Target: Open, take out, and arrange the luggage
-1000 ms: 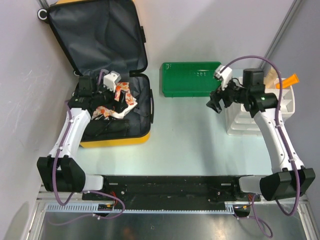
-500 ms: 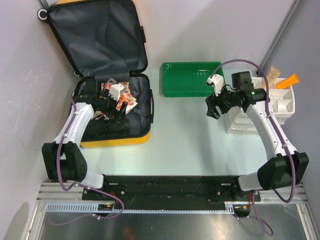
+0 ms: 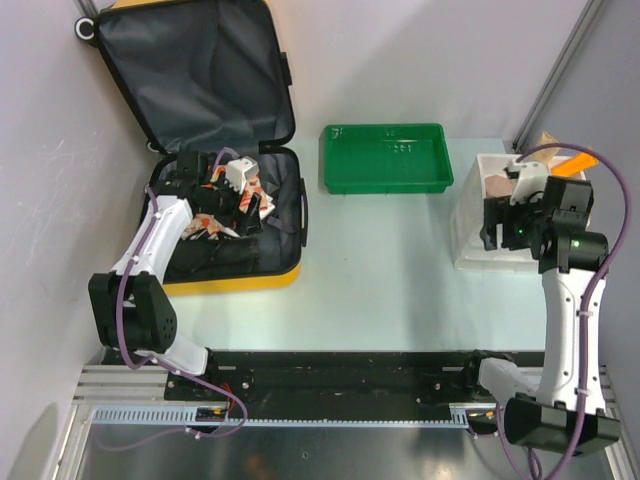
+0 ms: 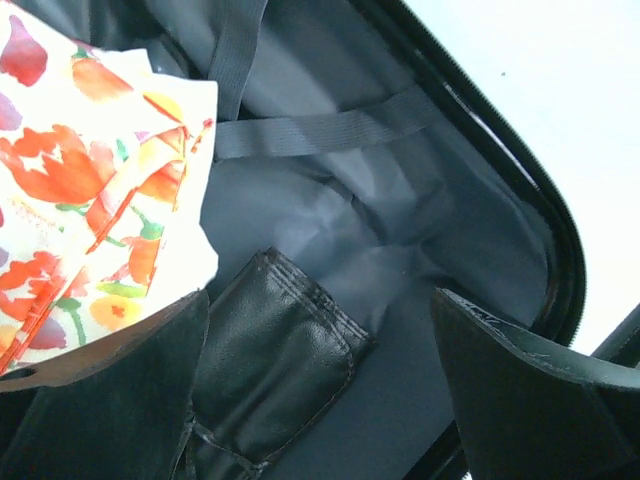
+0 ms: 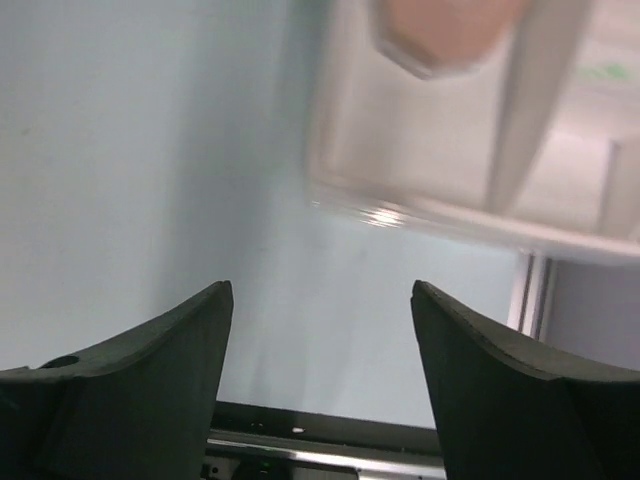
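Note:
The luggage (image 3: 190, 70) is a yellow suitcase lying open at the far left, its grey-lined lid leaning on the back wall. My left gripper (image 3: 243, 205) hangs inside the lower half, open and holding nothing. In the left wrist view the left gripper (image 4: 320, 300) spans a black leather pouch (image 4: 280, 350) on the grey lining, with a floral cloth (image 4: 90, 180) just to its left. My right gripper (image 3: 490, 225) stands open and empty over the table at the near left edge of the white organizer (image 3: 468, 252). Between the right gripper's (image 5: 320, 290) fingers only bare table shows.
A green tray (image 3: 385, 187) sits at the back centre. The organizer (image 5: 420, 210) holds a pinkish item (image 5: 440, 30) and an orange item (image 3: 577, 160). Grey straps (image 4: 320, 130) cross the suitcase lining. The black base rail (image 3: 340, 370) runs along the near edge.
My right arm has swung right, from beside the green tray to the organizer's near left edge. My left gripper has shifted slightly inside the suitcase.

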Robot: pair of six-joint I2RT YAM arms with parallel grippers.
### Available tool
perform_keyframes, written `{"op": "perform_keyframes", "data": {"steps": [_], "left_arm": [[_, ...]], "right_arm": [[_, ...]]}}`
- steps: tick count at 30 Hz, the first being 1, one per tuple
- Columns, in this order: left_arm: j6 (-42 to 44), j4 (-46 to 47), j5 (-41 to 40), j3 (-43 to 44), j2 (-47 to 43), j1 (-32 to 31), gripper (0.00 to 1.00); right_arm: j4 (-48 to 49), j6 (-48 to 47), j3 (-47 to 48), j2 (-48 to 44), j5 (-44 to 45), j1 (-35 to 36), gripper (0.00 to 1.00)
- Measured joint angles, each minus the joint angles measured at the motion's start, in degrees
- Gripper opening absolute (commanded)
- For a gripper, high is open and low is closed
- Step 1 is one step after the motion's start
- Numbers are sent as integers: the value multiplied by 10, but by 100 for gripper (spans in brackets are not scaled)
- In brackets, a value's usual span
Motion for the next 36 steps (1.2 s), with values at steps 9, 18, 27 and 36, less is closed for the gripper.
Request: {"op": "perform_keyframes", "data": {"steps": [9,18,27,36], "left_arm": [[-18,-1,18,4,-3,-9,96],[-24,-2,22,-10,-26,-12,96],[-30,-2,22,-16,-26,-13,96],[-35,-3,22,-16,-26,-13,96]], "right_arm": [[53,-13,-12,38,15,-168,56],[144,-50,-12,89,-1,-184,41],[200,-59,-12,147,-34,-189,40],[218,-55,-12,168,-60,-195,45]]}}
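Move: From the right hand, the beige tube standing in the tray on top of the white drawer box is some 17 cm ahead, 13 cm to the right and 5 cm lower. The pink octagonal box lies in the same tray, about 12 cm ahead, 2 cm right and 9 cm down; the orange tube leans some 7 cm right of the beige one, nearly level with it. From the left hand, the beige tube is roughly 65 cm right and 10 cm ahead. Swing the empty right gripper about 12 cm right, turning it some 15 degrees clockwise, then carry it about 9 cm forward and slightly down over the tray towards the beige tube, narrowing the fingers to roughly half open, without gripping. Let the open left gripper ease a couple of centimetres back and right above the suitcase. ##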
